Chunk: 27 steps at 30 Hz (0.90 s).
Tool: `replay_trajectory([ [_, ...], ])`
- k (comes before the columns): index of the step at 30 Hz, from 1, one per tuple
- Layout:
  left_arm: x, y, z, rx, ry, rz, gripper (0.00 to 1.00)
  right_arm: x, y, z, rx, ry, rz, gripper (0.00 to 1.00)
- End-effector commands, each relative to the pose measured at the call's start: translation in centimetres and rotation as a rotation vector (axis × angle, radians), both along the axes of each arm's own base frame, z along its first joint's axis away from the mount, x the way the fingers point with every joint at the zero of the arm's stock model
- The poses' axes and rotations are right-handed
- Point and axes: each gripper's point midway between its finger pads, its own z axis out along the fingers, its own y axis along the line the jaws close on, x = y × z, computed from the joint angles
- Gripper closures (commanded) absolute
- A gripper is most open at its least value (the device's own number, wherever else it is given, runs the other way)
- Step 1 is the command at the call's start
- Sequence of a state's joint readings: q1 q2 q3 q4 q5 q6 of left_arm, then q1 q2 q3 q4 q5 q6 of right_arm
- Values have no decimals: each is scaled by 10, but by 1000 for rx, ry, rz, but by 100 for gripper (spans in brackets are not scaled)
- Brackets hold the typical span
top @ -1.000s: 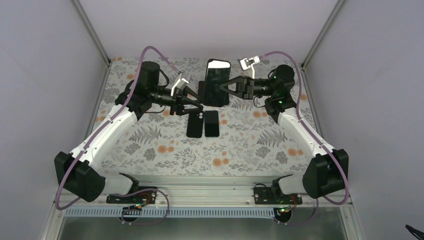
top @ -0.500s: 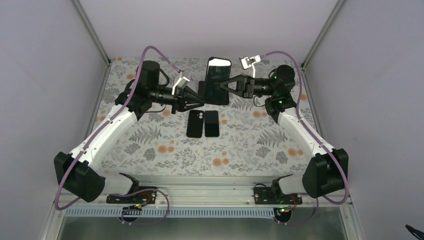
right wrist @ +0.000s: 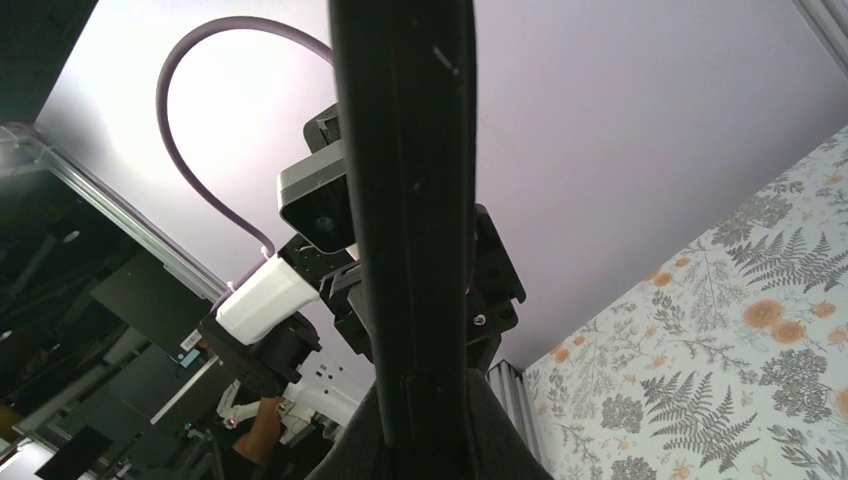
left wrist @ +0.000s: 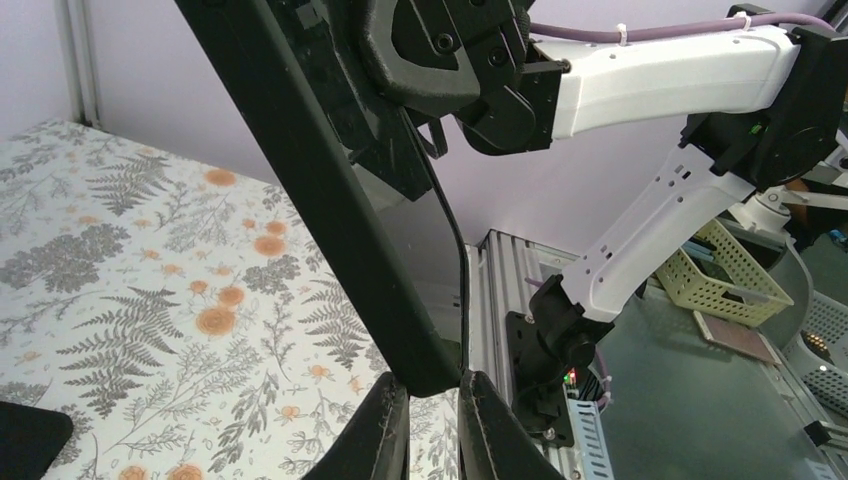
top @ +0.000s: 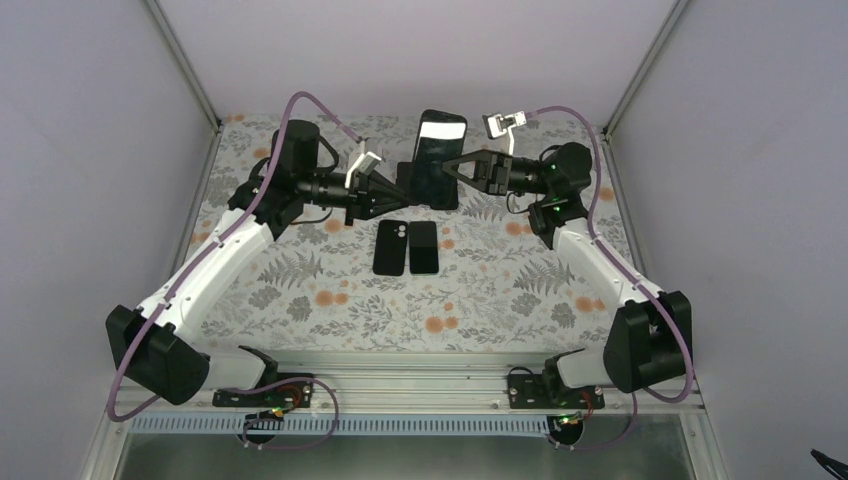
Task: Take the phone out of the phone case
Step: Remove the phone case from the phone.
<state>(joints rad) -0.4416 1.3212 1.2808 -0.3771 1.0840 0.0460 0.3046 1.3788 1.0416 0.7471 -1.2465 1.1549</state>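
A black phone [top: 440, 150] in its black phone case is held upright in the air over the back middle of the table. My left gripper [top: 400, 197] is shut on the case's lower left corner. In the left wrist view the case's rim [left wrist: 330, 200] runs down between the fingertips of that gripper [left wrist: 433, 395], with the dark screen [left wrist: 425, 250] beside it. My right gripper [top: 447, 170] is shut on the right edge. In the right wrist view the case's side [right wrist: 410, 200] stands edge-on between the jaws of the gripper [right wrist: 425, 420].
Two flat black slabs lie side by side on the floral cloth below the held phone: one with a camera cutout [top: 392, 247], one plain [top: 423, 247]. Lilac walls and metal posts [top: 185, 65] bound the table. A metal rail [top: 420, 365] runs along the near edge.
My left gripper has closed from open onto the case's lower left corner. The held phone and the right gripper have stayed at about the same height.
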Motion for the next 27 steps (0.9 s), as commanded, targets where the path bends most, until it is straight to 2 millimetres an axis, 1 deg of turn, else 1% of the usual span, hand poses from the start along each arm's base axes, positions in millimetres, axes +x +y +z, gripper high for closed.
replay_trajectory([
  [1, 38, 5, -14, 78, -62, 172, 93, -35, 3, 24, 38, -60, 102, 96],
  [9, 51, 9, -19, 102, -58, 226, 94, -42, 4, 28, 56, -46, 123, 96],
  [12, 48, 9, -17, 88, -51, 205, 93, -43, 5, 28, 53, -63, 128, 96],
  [14, 36, 7, -12, 53, -39, 136, 90, -43, 5, 31, 48, -87, 127, 96],
  [16, 15, 6, -3, 8, -22, 33, 83, -44, 3, 36, 46, -103, 125, 96],
  [17, 5, 7, 0, -9, -19, -10, 79, -43, 1, 39, 48, -147, 116, 96],
  [20, -20, 10, 11, -49, -7, -112, 70, -36, -3, 40, 37, -153, 87, 96],
  [23, -34, 13, 22, -74, -8, -159, 65, -32, -5, 39, 38, -143, 73, 96],
  [27, -43, 12, 29, -93, 0, -194, 56, -28, -4, 37, 38, -138, 62, 96],
])
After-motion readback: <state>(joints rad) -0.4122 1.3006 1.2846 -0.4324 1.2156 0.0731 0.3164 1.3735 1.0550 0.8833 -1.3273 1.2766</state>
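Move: The phone case, still round its phone, has its near left corner pinched by the left hand, its middle about 5 cm ahead, 4 cm right and 5 cm above. On the table some 35 cm below that hand, the empty case lies about 8 cm ahead and 6 cm left, the bare phone 8 cm ahead and 2 cm right. From the right hand, gripping the long side, the phone case's middle is about 1 cm ahead, 2 cm left and 1 cm above. Left fingers come off the case corner, dart 4 cm forward, then back 6, opening; right shifts back, gripping. ##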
